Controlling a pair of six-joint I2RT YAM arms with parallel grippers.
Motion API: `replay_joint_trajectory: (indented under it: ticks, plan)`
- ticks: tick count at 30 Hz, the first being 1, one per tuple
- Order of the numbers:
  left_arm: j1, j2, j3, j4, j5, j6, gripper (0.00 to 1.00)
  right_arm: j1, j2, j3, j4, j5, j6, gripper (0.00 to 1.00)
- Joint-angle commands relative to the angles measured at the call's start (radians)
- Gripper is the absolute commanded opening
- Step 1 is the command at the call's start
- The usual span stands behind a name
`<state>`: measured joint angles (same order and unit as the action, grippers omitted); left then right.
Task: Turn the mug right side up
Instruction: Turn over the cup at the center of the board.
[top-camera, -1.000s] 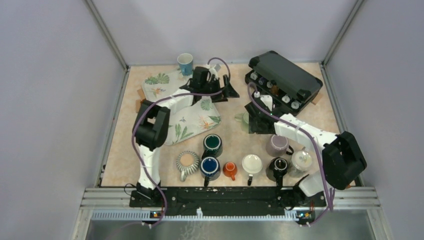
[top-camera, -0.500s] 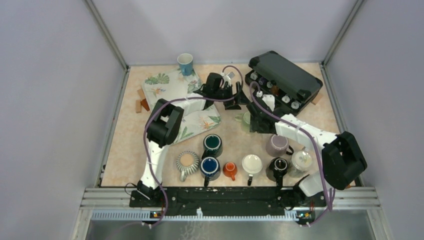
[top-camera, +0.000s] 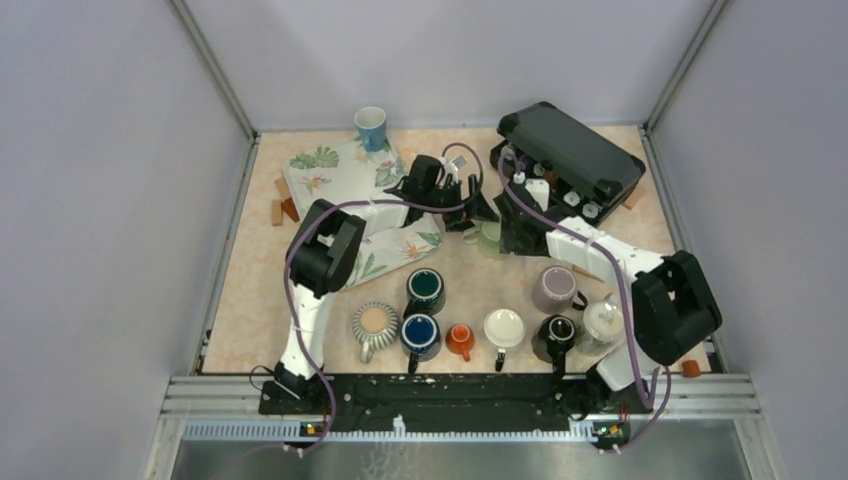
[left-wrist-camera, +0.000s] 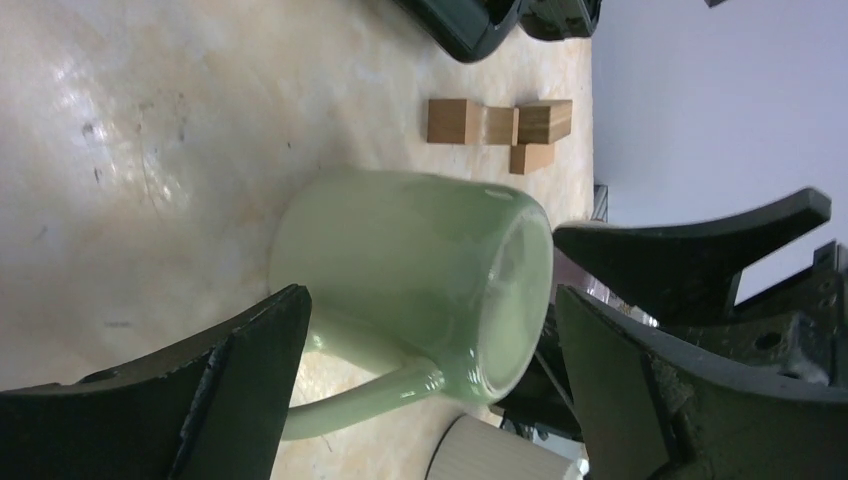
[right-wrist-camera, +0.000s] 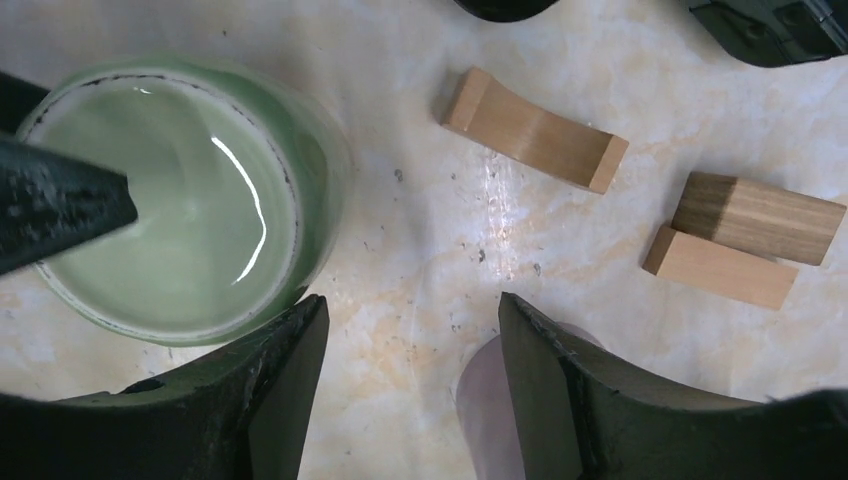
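Observation:
The pale green mug (top-camera: 489, 235) stands upside down on the table, base up, in the middle behind the row of cups. In the left wrist view the mug (left-wrist-camera: 400, 260) sits between my left gripper's (left-wrist-camera: 430, 385) open jaws, one finger low by the rim and handle, the other past the base, and neither touches it. From above, my left gripper (top-camera: 478, 208) hangs just behind the mug. My right gripper (right-wrist-camera: 410, 390) is open over bare table right beside the mug (right-wrist-camera: 170, 240), with nothing held. One left finger crosses the mug's base in the right wrist view.
A black case (top-camera: 570, 150) lies open at the back right, and a floral cloth (top-camera: 345, 170) and a blue cup (top-camera: 370, 125) at the back left. Several cups line the front, among them a lilac one (top-camera: 553, 290). Wooden blocks (right-wrist-camera: 535, 130) lie beside the mug.
My left arm has moved a little toward the front and down, closer to the green mug. The right gripper has shifted slightly toward the back beside the mug.

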<state>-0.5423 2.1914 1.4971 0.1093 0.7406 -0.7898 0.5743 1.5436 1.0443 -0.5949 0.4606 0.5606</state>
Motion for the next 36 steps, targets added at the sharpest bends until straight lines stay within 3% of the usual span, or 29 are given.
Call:
replay_joint_trajectory:
  ticks: [1,21,36]
  plan:
    - [-0.002,-0.113,-0.038,0.037,0.009,-0.013,0.98,-0.021,0.034,0.085,0.066,0.022,-0.031,0.64]
    - [-0.008,-0.208,-0.161,0.1,-0.008,-0.091,0.98,-0.068,0.197,0.246,0.151,-0.083,-0.108,0.66]
    - [-0.013,-0.225,-0.257,0.322,0.025,-0.325,0.98,-0.07,0.105,0.21,0.104,-0.129,-0.078,0.68]
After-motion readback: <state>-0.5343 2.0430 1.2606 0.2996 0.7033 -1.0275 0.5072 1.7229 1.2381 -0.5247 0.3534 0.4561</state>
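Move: The upside-down green mug stands right by the right hand's left finger, its middle about 7 cm to that hand's left, 3 cm ahead and 3 cm lower. From the left hand it lies about 5 cm to the right, 2 cm back and 3 cm lower. The purple mug is roughly 9 cm back and 9 cm right of the right hand; a wood block lies about 7 cm right and 4 cm ahead of it, on the table. With the outside of its left finger still against the back right of the green mug, the right hand pushes it about 6 cm forward and a little left, then nearly stops, fingers staying open. The wide-open left hand rises about 3 cm, sinks back slightly and draws some 2 cm back and 2 cm left, its wrist tilting and turning roughly 10 degrees. ##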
